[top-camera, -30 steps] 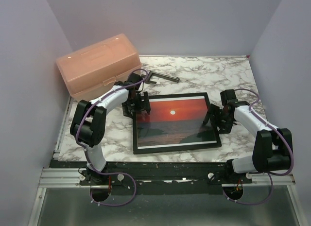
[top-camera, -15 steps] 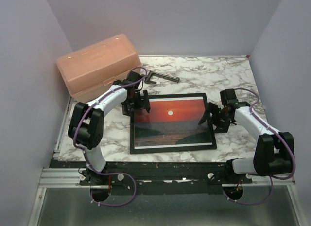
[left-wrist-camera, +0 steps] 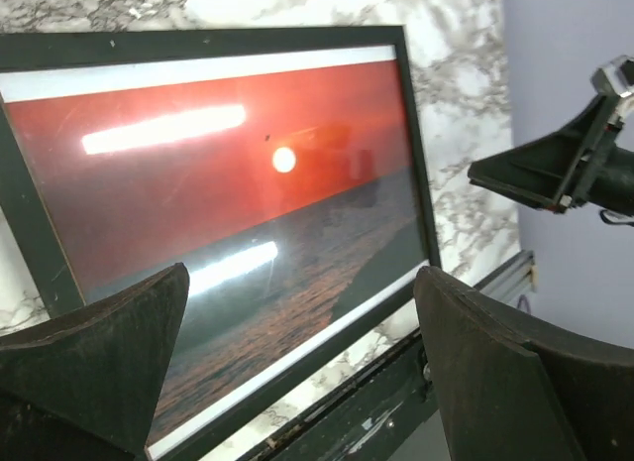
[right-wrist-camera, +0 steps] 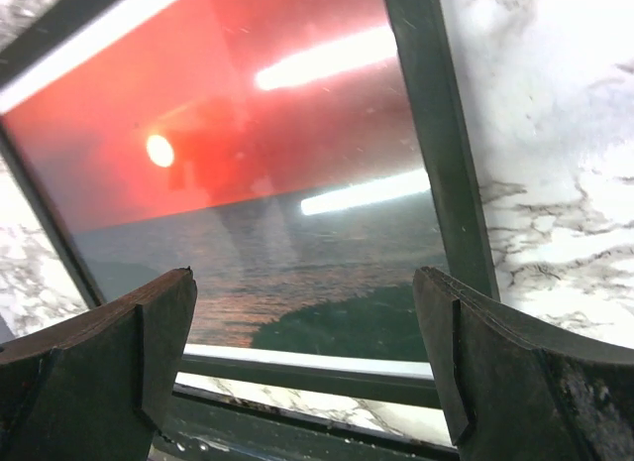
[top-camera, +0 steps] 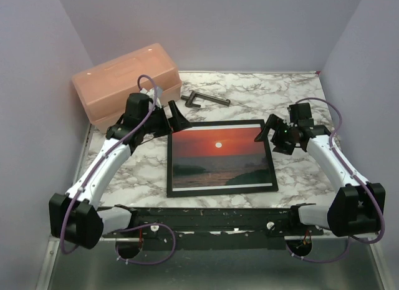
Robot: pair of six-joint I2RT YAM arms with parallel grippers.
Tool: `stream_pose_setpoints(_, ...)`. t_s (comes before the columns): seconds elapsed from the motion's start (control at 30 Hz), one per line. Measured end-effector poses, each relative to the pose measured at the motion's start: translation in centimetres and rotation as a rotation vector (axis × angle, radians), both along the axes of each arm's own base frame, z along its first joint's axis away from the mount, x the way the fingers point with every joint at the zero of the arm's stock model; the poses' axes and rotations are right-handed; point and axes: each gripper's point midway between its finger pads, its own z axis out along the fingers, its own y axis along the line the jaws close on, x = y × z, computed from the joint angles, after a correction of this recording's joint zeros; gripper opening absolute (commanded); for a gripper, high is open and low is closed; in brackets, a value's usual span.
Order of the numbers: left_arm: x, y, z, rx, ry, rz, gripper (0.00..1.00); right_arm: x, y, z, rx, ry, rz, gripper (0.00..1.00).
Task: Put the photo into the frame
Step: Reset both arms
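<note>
The frame (top-camera: 222,188), black-edged, lies flat on the marble table with the photo (top-camera: 218,156) showing through its pane: red sky, white sun, dark sea. My left gripper (top-camera: 173,120) hovers open just off the frame's far left corner, touching nothing. My right gripper (top-camera: 269,131) hovers open off the far right corner, also empty. In the left wrist view the photo (left-wrist-camera: 228,213) and frame edge (left-wrist-camera: 416,183) lie below the open left gripper (left-wrist-camera: 302,278). The right wrist view shows the photo (right-wrist-camera: 258,164) in the frame (right-wrist-camera: 436,154) under the open right gripper (right-wrist-camera: 302,278).
A pink-orange plastic box (top-camera: 124,81) stands at the back left, close to the left arm. A black L-shaped tool (top-camera: 206,98) lies behind the frame. A black rail (top-camera: 206,216) runs along the table's near edge. Purple walls close in three sides.
Both grippers have lifted away from the frame's side edges. The left arm has swung out to the left. The frame slid slightly left a second ago and now lies still.
</note>
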Motion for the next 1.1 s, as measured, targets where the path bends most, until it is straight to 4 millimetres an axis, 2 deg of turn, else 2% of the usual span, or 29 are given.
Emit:
stream_pose_setpoints(0.17, -1.8, 1.4, 3.3, -0.133, -0.185, 0.021, 0.99, 1.0, 0.3, 3.2, 0.024, -0.143, 0.015, 1.00)
stream_pose_setpoints(0.37, -4.1, 3.9, 6.3, -0.156, -0.454, 0.081, 0.98, 1.9, 0.1, 7.2, 0.020, -0.322, 0.007, 1.00)
stream_pose_setpoints(0.43, -4.9, 5.1, 6.7, -0.140, -0.574, 0.123, 0.99, 2.2, -0.3, 8.3, 0.006, -0.388, -0.003, 1.00)
stream_pose_setpoints(0.57, -5.9, 7.4, 5.5, -0.075, -0.754, 0.205, 0.98, 1.8, -1.5, 9.2, -0.041, -0.526, -0.031, 1.00)
stream_pose_setpoints(0.67, -6.4, 8.8, 3.7, 0.007, -0.845, 0.232, 0.99, 1.3, -2.8, 8.3, -0.099, -0.619, -0.069, 1.00)
stream_pose_setpoints(0.8, -6.2, 10.4, 1.8, 0.130, -0.912, 0.269, 0.98, 0.7, -5.0, 5.4, -0.194, -0.710, -0.133, 0.99)
stream_pose_setpoints(0.93, -5.2, 12.5, 0.0, 0.241, -0.897, 0.352, 0.98, 0.1, -6.9, 1.7, -0.271, -0.793, -0.197, 0.97)
stream_pose_setpoints(1.1, -3.7, 15.4, -4.5, 0.399, -0.802, 0.464, 0.98, 0.0, -8.5, -1.3, -0.356, -0.863, -0.240, 0.94)
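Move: The framed photo lies flat between the two empty, open hands. Its middle is about 20 cm to the left hand's right, 9 cm back and 19 cm below; the grey latch handle is roughly 21 cm ahead of that hand, 12 cm right and 19 below, and the pink box some 20 cm ahead, 25 cm left and 10 lower. From the right hand, the photo's middle is about 25 cm left, 7 cm back and 9 cm down. Touching nothing, both hands swing outward off the framed photo towards their rest poses. The left backs and lifts some 6 cm while sweeping left, then sinks below its starting height, ending 15 cm left; the right rises about 9 cm, then drops that much again while going right. Both wrists tip up about 50 degrees, fingers staying wide open. ##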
